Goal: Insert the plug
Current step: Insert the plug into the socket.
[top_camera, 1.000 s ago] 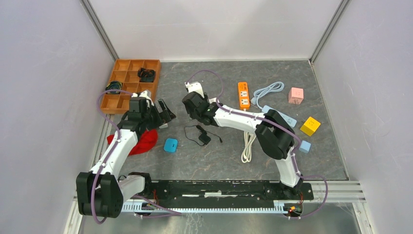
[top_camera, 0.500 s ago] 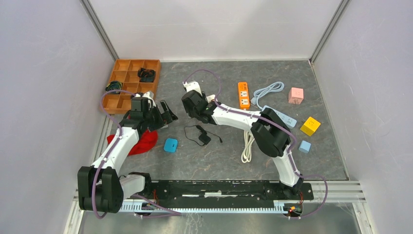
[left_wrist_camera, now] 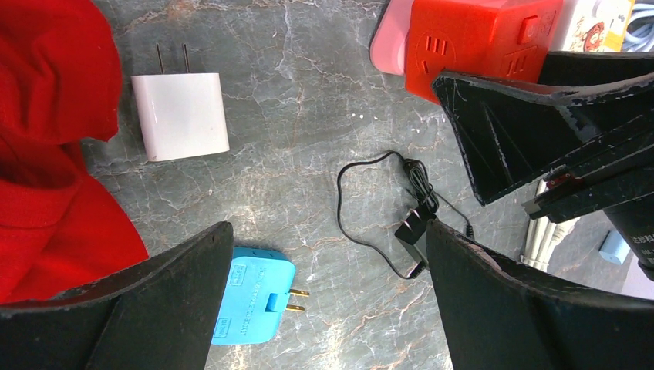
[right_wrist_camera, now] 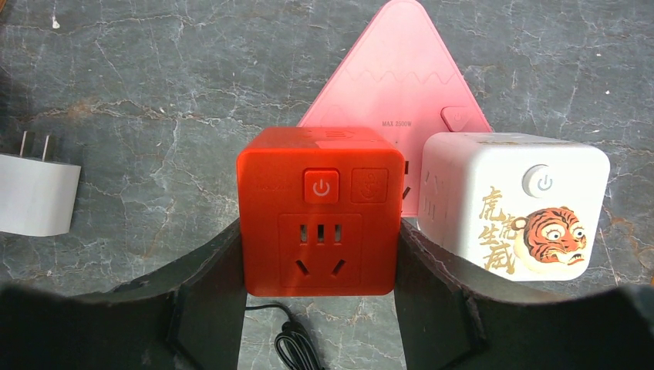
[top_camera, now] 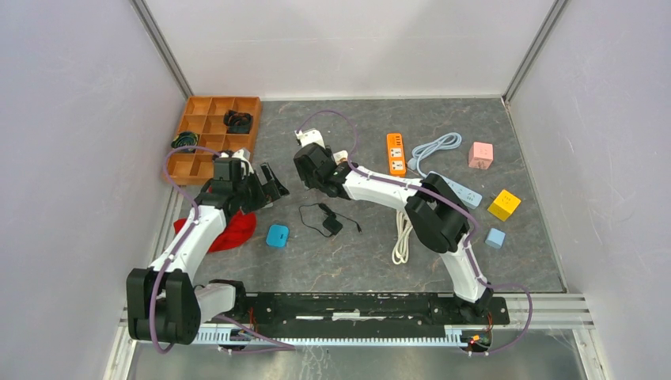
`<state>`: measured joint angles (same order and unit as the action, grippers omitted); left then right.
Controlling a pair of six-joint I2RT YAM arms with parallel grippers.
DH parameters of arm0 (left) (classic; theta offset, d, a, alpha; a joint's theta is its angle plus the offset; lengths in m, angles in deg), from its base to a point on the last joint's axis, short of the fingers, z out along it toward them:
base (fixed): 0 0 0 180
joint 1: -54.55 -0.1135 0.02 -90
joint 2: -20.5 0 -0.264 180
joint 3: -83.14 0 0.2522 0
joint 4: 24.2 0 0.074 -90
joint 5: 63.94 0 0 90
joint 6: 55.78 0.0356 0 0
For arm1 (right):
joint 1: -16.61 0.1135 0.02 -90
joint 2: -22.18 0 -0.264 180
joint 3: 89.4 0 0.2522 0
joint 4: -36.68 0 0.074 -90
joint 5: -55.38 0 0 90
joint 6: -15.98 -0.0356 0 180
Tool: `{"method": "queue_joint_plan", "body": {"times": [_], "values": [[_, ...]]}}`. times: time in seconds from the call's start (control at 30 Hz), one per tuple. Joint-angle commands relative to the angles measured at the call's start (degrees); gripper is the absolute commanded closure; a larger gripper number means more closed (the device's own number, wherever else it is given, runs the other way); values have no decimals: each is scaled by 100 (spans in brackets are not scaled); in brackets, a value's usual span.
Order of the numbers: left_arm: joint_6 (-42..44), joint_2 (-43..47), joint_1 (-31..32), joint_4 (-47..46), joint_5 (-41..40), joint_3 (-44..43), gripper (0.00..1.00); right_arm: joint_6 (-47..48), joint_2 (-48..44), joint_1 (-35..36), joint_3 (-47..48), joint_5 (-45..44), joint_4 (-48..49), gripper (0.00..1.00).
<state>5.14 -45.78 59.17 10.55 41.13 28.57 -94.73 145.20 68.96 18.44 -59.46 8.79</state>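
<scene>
My right gripper (right_wrist_camera: 320, 231) is shut on a red cube socket (right_wrist_camera: 320, 212), one finger on each side, its socket face towards the camera. The same red cube (left_wrist_camera: 478, 38) appears at the top right of the left wrist view. Three plugs lie on the grey table: a white charger (left_wrist_camera: 180, 116) with prongs pointing away, a blue adapter plug (left_wrist_camera: 251, 304) with brass prongs, and a black plug (left_wrist_camera: 412, 231) with a thin cord. My left gripper (left_wrist_camera: 328, 227) hangs open above the table, the blue adapter by its left finger and the black plug by its right one, holding nothing.
A white tiger-print cube socket (right_wrist_camera: 513, 204) and a pink triangular socket (right_wrist_camera: 397, 77) sit right by the red cube. Red cloth (top_camera: 233, 229) lies under the left arm. A wooden tray (top_camera: 210, 134), an orange power strip (top_camera: 396, 154), a white cable (top_camera: 403, 237) and coloured cubes (top_camera: 504, 204) lie around.
The right gripper has drifted slightly left and away with the red cube. The left gripper shifted a little to the right early on, then held still, open throughout.
</scene>
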Motion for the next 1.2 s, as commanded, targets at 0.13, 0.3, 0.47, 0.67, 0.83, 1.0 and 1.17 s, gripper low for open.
{"method": "queue_joint_plan", "body": {"times": [0.13,0.3,0.47,0.67,0.83,1.0,1.17], "values": [[306,-19,12,-12,40,-37,1,51,204,-89,-292,271,-1085,72],[307,-46,15,-11,65,-58,0,46,-118,-94,-568,227,-1066,72],[333,-49,12,-15,100,-72,0,-21,-412,-80,-799,222,-1058,73],[333,23,15,-12,57,-61,0,-41,-736,-12,-935,124,-1130,73],[325,2,17,-16,39,-67,0,-39,-934,55,-1059,49,-1154,73],[324,11,15,1,-11,-69,0,-92,-979,85,-989,-8,-1281,73],[325,15,13,28,-74,-72,0,-88,-1170,117,-956,-78,-1397,73]]}}
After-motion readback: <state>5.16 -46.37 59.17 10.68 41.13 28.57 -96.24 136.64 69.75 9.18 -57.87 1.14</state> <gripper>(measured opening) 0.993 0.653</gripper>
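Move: My right hand already grips the red cube socket. The pink triangular socket's middle lies about 7 cm ahead of that hand, 1 cm to its right and slightly lower. The white tiger cube, fixed to the pink socket, is some 6 cm to the hand's right and 2 cm ahead, and the black cable coil about 10 cm back and 3 cm right. From my idle left hand the pink socket is roughly 13 cm ahead and 14 cm right. After a brief hold, I draw my right hand back and to the right in one slanting pull of about 6 cm, nearly level, still pinching the red cube, towards the black cable coil. Its wrist tips a few degrees fingers-down and leans left side low, and I keep the cube against the near edge of the pink socket, hauling pink socket and white cube along. ##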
